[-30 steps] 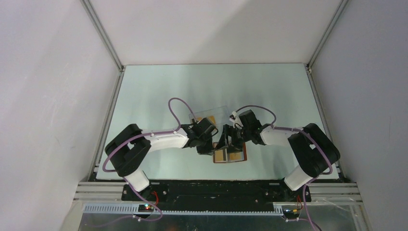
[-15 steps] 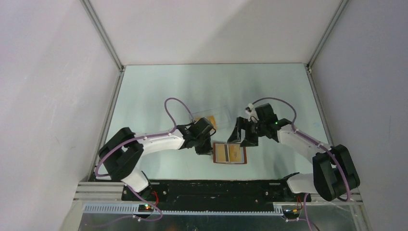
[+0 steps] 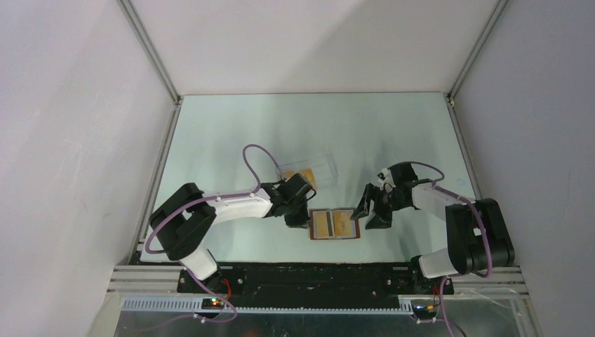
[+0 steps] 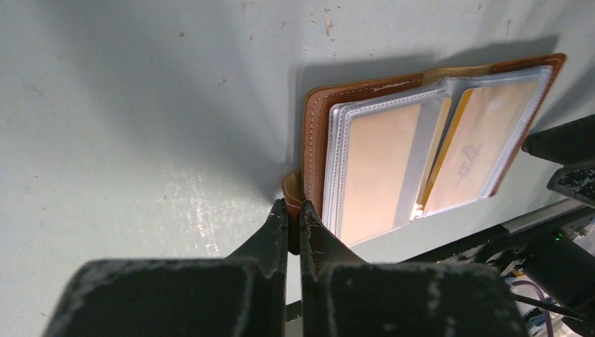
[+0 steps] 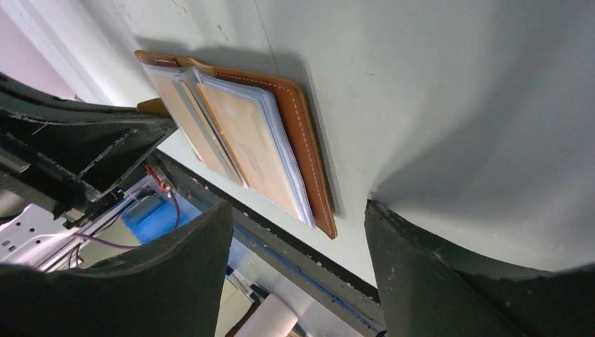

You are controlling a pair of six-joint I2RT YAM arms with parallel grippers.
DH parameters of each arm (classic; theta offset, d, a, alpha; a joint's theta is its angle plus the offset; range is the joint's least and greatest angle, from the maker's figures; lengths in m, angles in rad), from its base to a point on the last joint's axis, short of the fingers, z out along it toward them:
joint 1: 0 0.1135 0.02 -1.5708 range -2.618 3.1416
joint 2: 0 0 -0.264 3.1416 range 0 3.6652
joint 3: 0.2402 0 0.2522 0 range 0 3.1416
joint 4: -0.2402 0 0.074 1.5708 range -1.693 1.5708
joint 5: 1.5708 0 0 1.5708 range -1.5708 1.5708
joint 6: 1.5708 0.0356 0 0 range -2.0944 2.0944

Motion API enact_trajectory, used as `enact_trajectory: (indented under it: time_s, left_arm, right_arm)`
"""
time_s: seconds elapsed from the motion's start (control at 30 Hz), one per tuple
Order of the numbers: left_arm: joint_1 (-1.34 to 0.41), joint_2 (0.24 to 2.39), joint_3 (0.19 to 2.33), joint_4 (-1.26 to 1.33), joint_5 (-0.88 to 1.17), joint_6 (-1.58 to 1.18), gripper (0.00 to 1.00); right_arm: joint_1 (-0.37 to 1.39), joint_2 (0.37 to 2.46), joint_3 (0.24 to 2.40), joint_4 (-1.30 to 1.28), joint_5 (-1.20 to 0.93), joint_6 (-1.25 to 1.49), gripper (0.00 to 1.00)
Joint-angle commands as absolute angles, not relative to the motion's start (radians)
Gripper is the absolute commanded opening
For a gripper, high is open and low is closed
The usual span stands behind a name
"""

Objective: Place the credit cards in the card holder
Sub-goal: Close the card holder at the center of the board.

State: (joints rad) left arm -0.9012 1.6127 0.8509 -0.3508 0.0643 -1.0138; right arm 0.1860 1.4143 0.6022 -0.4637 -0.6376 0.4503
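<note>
The brown leather card holder (image 3: 356, 226) lies open near the table's front edge, its clear sleeves facing up. Orange-gold credit cards (image 4: 375, 168) sit inside the sleeves on both halves, and they show again in the right wrist view (image 5: 245, 147). My left gripper (image 4: 295, 210) is shut on the holder's snap tab (image 4: 292, 188) at its left edge. In the top view the left gripper (image 3: 300, 217) touches the holder's left side. My right gripper (image 3: 370, 214) hangs open just right of the holder with nothing between its fingers. The holder's right edge (image 5: 305, 133) lies ahead of the right gripper (image 5: 298, 207).
A clear plastic box (image 3: 316, 168) stands just behind the left gripper, with an orange patch at its near edge. The table's front edge and the black base rail (image 3: 316, 270) run close below the holder. Grey walls enclose the table on three sides.
The right gripper has pulled off the holder, swinging right. The holder's sleeves now lie uncovered. The left gripper stays shut on the tab.
</note>
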Motion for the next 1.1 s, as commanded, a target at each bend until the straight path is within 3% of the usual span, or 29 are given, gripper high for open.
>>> enact_trajectory:
  time_s: [0.0,0.37,0.67,1.07]
  left_arm:
    - [-0.906,1.644,0.866,-0.345,0.07,-1.045,0.0]
    - [-0.907,1.652,0.862,-0.346,0.066,-1.03,0.0]
    - [-0.908,1.65,0.871,-0.346,0.067,-1.013,0.0]
    - [-0.91,1.631,0.882,-0.346,0.077,-0.999,0.0]
  right_arm:
    - [0.201,1.465,0.587,-0.397,-0.697,0.454,0.7]
    - [0.271,1.414,0.586,-0.268,-0.872,0.497,0.51]
    - [0.355,1.293,0.59,-0.124,-0.959,0.592,0.51]
    - [0.504,1.547,0.684,-0.075,-0.939,0.572,0.5]
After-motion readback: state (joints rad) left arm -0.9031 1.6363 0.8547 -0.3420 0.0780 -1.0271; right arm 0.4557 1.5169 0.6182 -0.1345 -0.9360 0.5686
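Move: The open card holder lies flat, its middle about 8 cm to the right of the left hand, level in reach and a centimetre below; that hand already pinches the strap on its left edge. From the right hand, the middle is roughly 8 cm left and 2 cm below, while the right cover's middle is only 4 cm left, also level in reach. The card box stands some 17 cm ahead of the left hand, neither left nor right. The card holder's right cover is swung up and over leftward by the right hand: starting low at its free edge with the fingers closing partway, it edges left, then climbs about 7 cm and sinks some 3 cm, still going left, about 9 cm in all, drawing slightly back late on. The wrist turns counter-clockwise, its left side tipping up about 20 degrees, the fingers ending against the cover's outer face. The left hand stays put, keeping its pinch on the strap. ##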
